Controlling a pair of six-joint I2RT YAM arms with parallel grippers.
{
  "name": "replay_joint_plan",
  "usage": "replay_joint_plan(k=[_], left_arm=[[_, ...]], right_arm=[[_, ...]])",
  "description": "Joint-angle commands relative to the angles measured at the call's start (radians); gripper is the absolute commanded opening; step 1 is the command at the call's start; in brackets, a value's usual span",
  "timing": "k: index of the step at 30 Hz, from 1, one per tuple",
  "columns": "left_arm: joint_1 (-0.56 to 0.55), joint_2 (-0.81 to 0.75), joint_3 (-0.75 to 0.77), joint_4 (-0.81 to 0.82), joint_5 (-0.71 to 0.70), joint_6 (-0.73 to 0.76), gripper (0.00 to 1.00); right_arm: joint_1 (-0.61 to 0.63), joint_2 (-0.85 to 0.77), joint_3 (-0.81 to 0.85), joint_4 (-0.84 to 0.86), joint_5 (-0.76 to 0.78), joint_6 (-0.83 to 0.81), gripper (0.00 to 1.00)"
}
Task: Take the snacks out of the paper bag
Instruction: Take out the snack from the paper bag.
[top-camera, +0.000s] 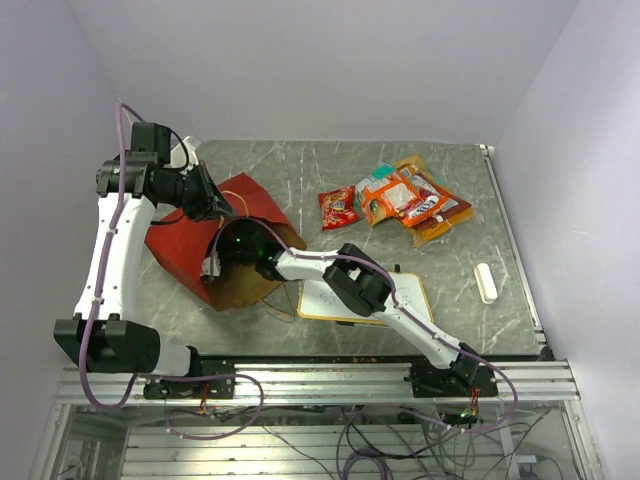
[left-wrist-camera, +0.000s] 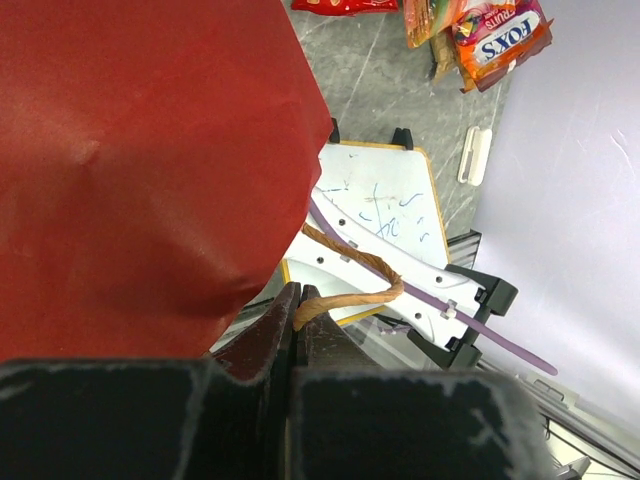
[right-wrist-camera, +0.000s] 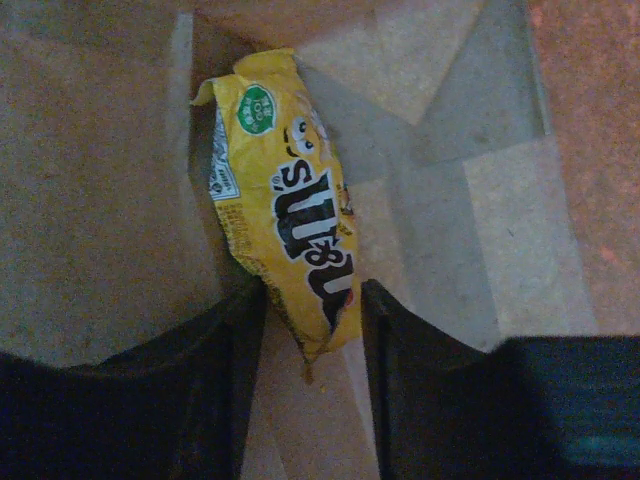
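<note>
The paper bag (top-camera: 185, 250) lies on its side, red outside (left-wrist-camera: 150, 150), its brown mouth facing the right arm. My left gripper (top-camera: 222, 205) (left-wrist-camera: 293, 295) is shut on the bag's string handle (left-wrist-camera: 370, 295) at the top rim. The right gripper (top-camera: 240, 250) reaches inside the bag. There its fingers (right-wrist-camera: 313, 300) are closing around the lower end of a yellow M&M's snack packet (right-wrist-camera: 285, 210), which lies on the kraft floor (right-wrist-camera: 100, 200). Other snacks lie outside: a red packet (top-camera: 338, 207) and a pile of orange ones (top-camera: 410, 200) (left-wrist-camera: 495, 35).
A yellow-framed whiteboard (top-camera: 415, 290) (left-wrist-camera: 380, 200) lies under the right arm's forearm, by the bag's mouth. A small white bar (top-camera: 486, 282) (left-wrist-camera: 474, 155) rests near the table's right edge. Purple walls close in on the left and right.
</note>
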Motion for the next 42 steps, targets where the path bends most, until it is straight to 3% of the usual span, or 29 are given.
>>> replay_joint_plan(k=[1, 8, 13, 22, 34, 42], left_arm=[[-0.010, 0.001, 0.047, 0.018, 0.037, 0.011, 0.07], [-0.011, -0.011, 0.029, 0.016, 0.013, 0.003, 0.07], [-0.011, -0.014, 0.034, 0.012, -0.002, 0.006, 0.07], [-0.006, -0.003, 0.088, -0.023, -0.061, 0.031, 0.07], [0.015, -0.024, 0.088, -0.018, -0.123, 0.010, 0.07], [0.047, -0.046, 0.022, 0.083, -0.078, -0.056, 0.07]], right_arm=[[-0.007, 0.028, 0.035, 0.012, -0.043, -0.008, 0.40], [-0.014, 0.011, 0.029, -0.003, -0.033, -0.003, 0.23], [-0.019, -0.005, 0.018, -0.026, -0.028, -0.009, 0.05], [-0.020, -0.082, -0.068, -0.001, 0.007, 0.014, 0.00], [-0.028, -0.346, -0.443, 0.168, 0.027, 0.204, 0.00], [-0.022, -0.512, -0.629, 0.149, 0.014, 0.304, 0.00]])
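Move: The M&M's packet lies deep in the tipped paper bag, its near end already between the right gripper's open fingers and its middle about 5 cm to their left, 2 cm back and a touch lower. The red snack pack lies on the table some 35 cm right and 8 cm ahead of the right gripper, the whiteboard about 42 cm right and 15 cm back. From the left gripper the packet is roughly 15 cm left, 4 cm ahead and 25 cm below. Shut the right gripper on the near end of the M&M's packet while the hand stays almost in place, then draw it right about 8 cm towards the bag's mouth, rising some 5 cm and easing back as it goes, with a roll of about 10 degrees. Keep the left gripper's pinch on the bag's handle and, once the right has closed, shift it left 2–3 cm and slightly up. ##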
